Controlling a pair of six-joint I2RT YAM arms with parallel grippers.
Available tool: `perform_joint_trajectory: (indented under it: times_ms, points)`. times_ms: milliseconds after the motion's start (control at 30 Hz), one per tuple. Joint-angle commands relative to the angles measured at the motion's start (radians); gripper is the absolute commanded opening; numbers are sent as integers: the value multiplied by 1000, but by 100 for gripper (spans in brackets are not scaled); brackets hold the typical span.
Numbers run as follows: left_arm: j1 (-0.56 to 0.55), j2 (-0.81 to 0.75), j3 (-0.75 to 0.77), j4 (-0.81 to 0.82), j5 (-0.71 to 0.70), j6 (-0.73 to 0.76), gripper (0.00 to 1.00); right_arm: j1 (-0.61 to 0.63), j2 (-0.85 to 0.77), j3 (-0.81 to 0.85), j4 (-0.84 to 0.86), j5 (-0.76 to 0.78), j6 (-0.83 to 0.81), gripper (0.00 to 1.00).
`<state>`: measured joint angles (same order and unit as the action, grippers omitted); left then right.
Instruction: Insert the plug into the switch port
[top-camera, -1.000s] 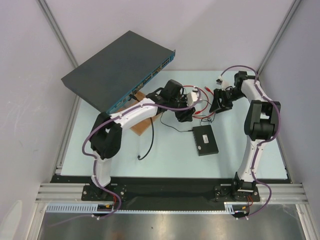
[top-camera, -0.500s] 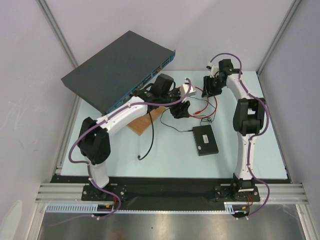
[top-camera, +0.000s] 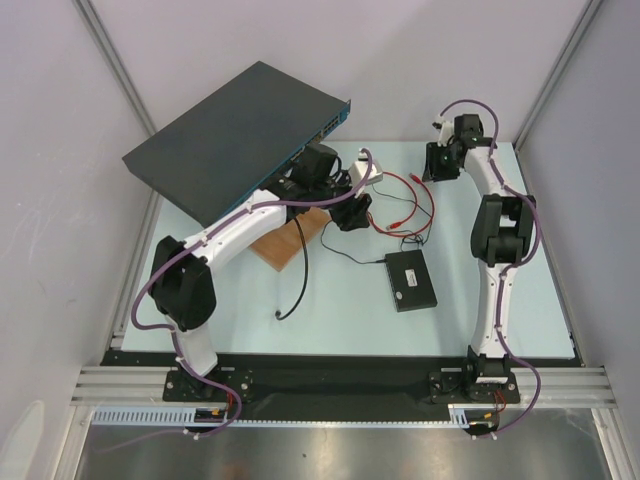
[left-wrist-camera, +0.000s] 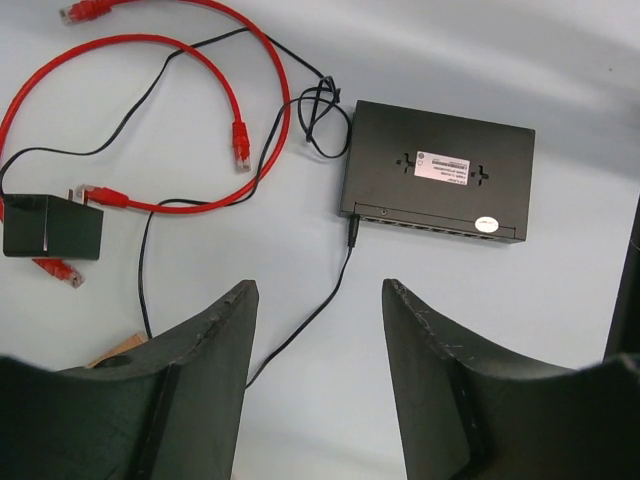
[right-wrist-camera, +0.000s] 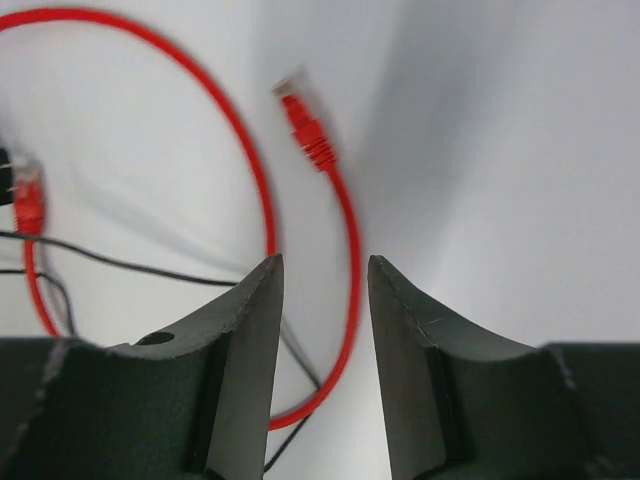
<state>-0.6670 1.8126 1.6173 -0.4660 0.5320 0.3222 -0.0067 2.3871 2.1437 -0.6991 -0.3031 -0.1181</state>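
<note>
The small black box (left-wrist-camera: 437, 170) with a white label lies flat, and its switch port row (left-wrist-camera: 430, 222) faces my left gripper (left-wrist-camera: 320, 290). That gripper hovers open above bare table, short of the box. Thin red cables (left-wrist-camera: 270, 80) loop behind the box, with red plugs (left-wrist-camera: 240, 140) lying loose. My right gripper (right-wrist-camera: 323, 262) stands open over a red cable (right-wrist-camera: 350, 250), which runs on the table between its fingers. Ahead of it lies that cable's plug (right-wrist-camera: 305, 125). From above, the box (top-camera: 411, 279) is near centre-right and the right gripper (top-camera: 437, 160) is at the back, right of centre.
A large dark grey rack unit (top-camera: 235, 135) with a blue front stands tilted at the back left. A wooden block (top-camera: 290, 245) lies under the left arm. A thicker black cable (top-camera: 300, 275) trails toward the front. A black cube adapter (left-wrist-camera: 50, 225) lies among the red cables.
My right gripper has swung toward the far edge of the table and its jaws have narrowed. My left arm has drawn back toward the rack unit.
</note>
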Motion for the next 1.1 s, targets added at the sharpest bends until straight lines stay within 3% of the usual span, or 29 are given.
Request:
perform_joint_trajectory:
  times_ms: [0, 333, 633, 733, 867, 1067]
  points:
    - [4, -24, 12, -6, -27, 3, 58, -21, 55, 53, 42, 42, -51, 44]
    - [4, -1, 61, -39, -50, 20, 58, -12, 132, 119, 9, 27, -126, 47]
    - [4, -4, 56, -48, -61, 14, 59, 46, 146, 56, -7, 159, -236, 41]
    - [4, -12, 50, -46, -64, 14, 59, 53, 147, 50, -17, 170, -247, 35]
    - [4, -22, 46, -34, -85, -3, 59, 39, 146, 74, -51, 116, -216, 0]
    - [26, -10, 108, -17, -148, -135, 81, -30, 34, 102, -16, -19, -83, 0]
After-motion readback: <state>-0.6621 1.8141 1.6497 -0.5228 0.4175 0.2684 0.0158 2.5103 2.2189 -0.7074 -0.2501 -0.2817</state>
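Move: The right hand's target is the red plug at the cable's far end, about 4 cm ahead, 2 cm left and 5 cm below its open fingers. The cable's other visible red plug lies some 10 cm back and 9 cm left of that hand, and the switch about 24 cm back and 4 cm left, both at table height. From the left hand the target plug is roughly 27 cm ahead, 24 cm right and 19 cm down. Lower the right gripper about 5 cm to the table over the red cable, drifting a little forward and about 2 cm right on the way down and then back left. Turn it some 10 degrees counter-clockwise, then shut the fingers from half open and pinch the cable just behind the plug's boot. Keep the left hand nearly in place; at the end, open its empty fingers wider. ##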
